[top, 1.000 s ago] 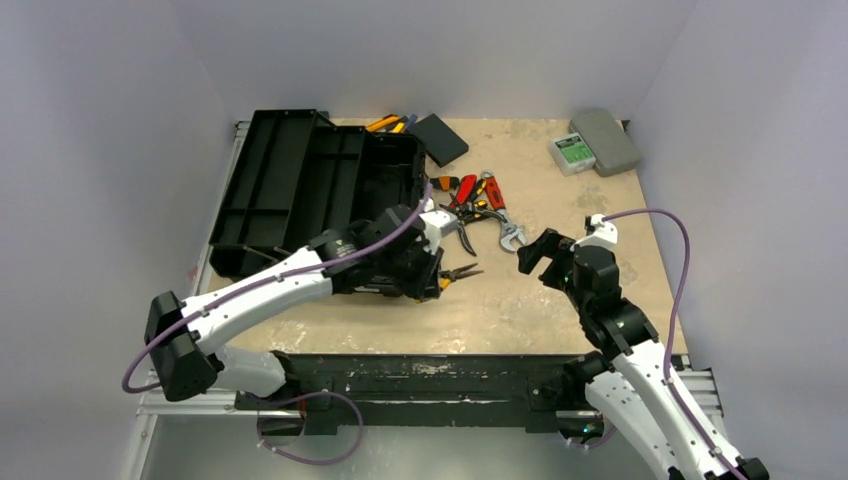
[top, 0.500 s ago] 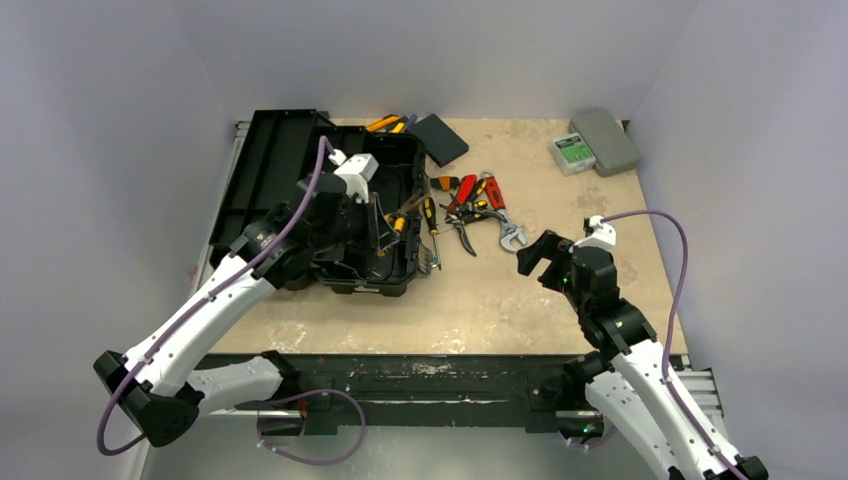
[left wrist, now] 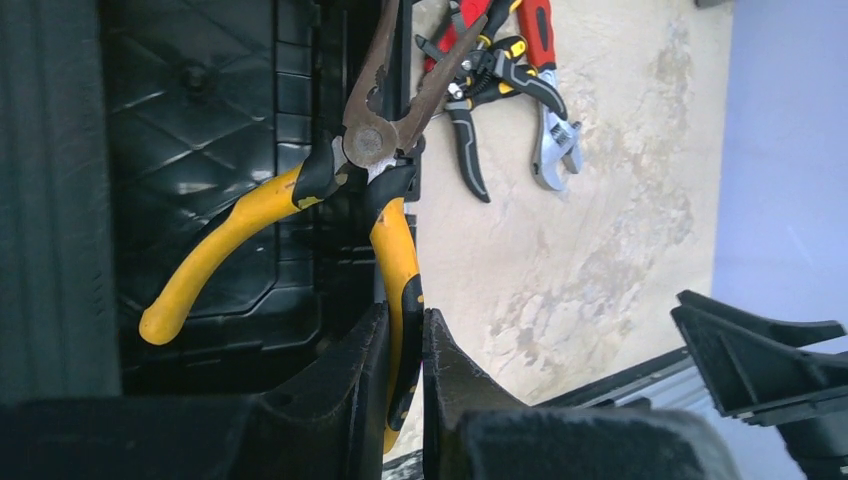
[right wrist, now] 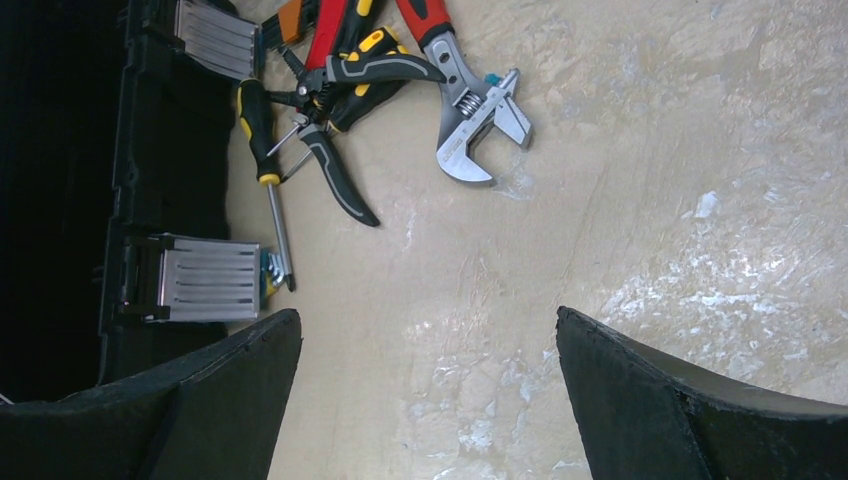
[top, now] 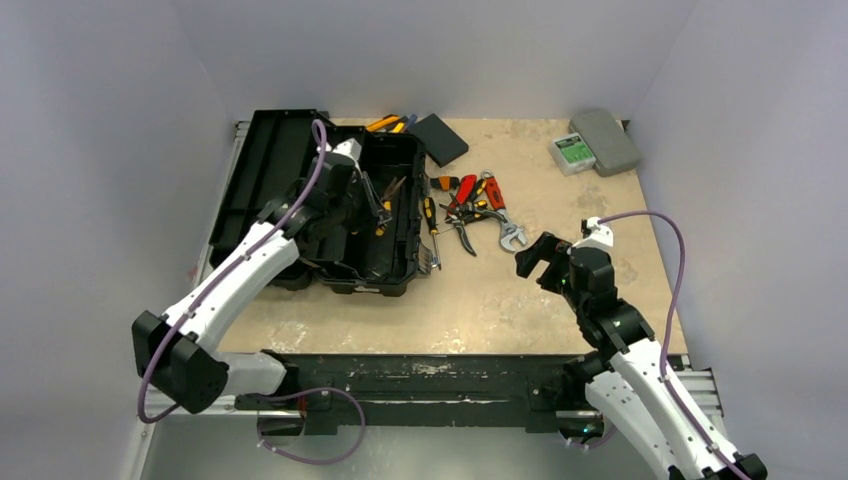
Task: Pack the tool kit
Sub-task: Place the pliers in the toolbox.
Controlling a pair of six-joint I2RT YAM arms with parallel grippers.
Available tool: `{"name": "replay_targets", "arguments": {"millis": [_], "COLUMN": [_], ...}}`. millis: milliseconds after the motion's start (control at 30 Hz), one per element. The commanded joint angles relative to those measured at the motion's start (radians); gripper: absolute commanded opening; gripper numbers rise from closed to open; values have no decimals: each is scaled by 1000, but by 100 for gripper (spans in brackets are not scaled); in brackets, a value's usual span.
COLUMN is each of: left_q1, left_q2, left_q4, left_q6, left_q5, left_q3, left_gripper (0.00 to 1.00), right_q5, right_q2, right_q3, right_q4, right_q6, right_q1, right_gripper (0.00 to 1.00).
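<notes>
The black toolbox (top: 400,262) lies open at the left of the table, its lid (top: 270,170) folded back. Over its tray, my left gripper (top: 372,210) is shut on one handle of the yellow-handled pliers (left wrist: 365,145); the grip shows in the left wrist view (left wrist: 405,322). The pliers' nose points past the box's right wall. A heap of red and black-handled pliers (top: 468,200), a screwdriver (right wrist: 262,140) and an adjustable wrench (right wrist: 475,115) lie on the table right of the box. My right gripper (right wrist: 428,318) hangs open above bare table near the wrench.
A small flat black box (top: 438,138) lies behind the toolbox, with yellow-handled tools (top: 388,123) beside it. A grey case (top: 608,140) and a green-labelled device (top: 572,150) sit at the back right. Metal latches (right wrist: 205,275) stick out from the toolbox's right wall.
My left arm has carried the yellow pliers from above the table by the toolbox's front right corner back over its tray. The right arm has barely moved.
</notes>
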Motion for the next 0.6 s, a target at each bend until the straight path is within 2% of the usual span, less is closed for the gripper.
{"name": "replay_targets", "arguments": {"millis": [0, 167, 267, 467, 567], "left_q1": [44, 78, 107, 138, 157], "left_q2": [48, 128, 168, 250, 300], "left_q4": [210, 302, 317, 219, 226], "left_q6": [-103, -196, -253, -173, -125], "left_q5": [195, 220, 188, 26, 32], "left_q3": [5, -4, -14, 32, 34], "left_gripper": [0, 0, 0, 0, 0], "right_q5": [-5, -1, -3, -5, -6], "right_q2": [-4, -14, -20, -30, -31], "right_q3": [0, 1, -1, -23, -30], "right_q4": [14, 0, -8, -13, -9], "right_q6": [8, 6, 6, 8, 9], "right_q1": [-2, -1, -1, 0, -1], "right_gripper": [98, 98, 98, 98, 98]}}
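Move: Ahead of the left hand, which already holds the pliers by one handle end, lies the toolbox's open lower bay: its middle about 8 cm farther out, straight in line and some 16 cm below. The middle tray stands about 11 cm left and 10 cm ahead; the screwdriver on the table is roughly 9 cm right and 6 cm ahead, the black-handled cutter 16 cm right and 8 cm ahead. From the right hand the bay is about 14 cm ahead and 28 cm left. Carrying the pliers out over the lower bay, the left hand goes forward about 7 cm and sinks some 6 cm, most of that late, bowing roughly 3 cm to the right on the way before coming back in line. The wrist tips the fingers further down and turns slightly counter-clockwise, about 15 degrees in all; the fingers keep their pinch on the handle. ##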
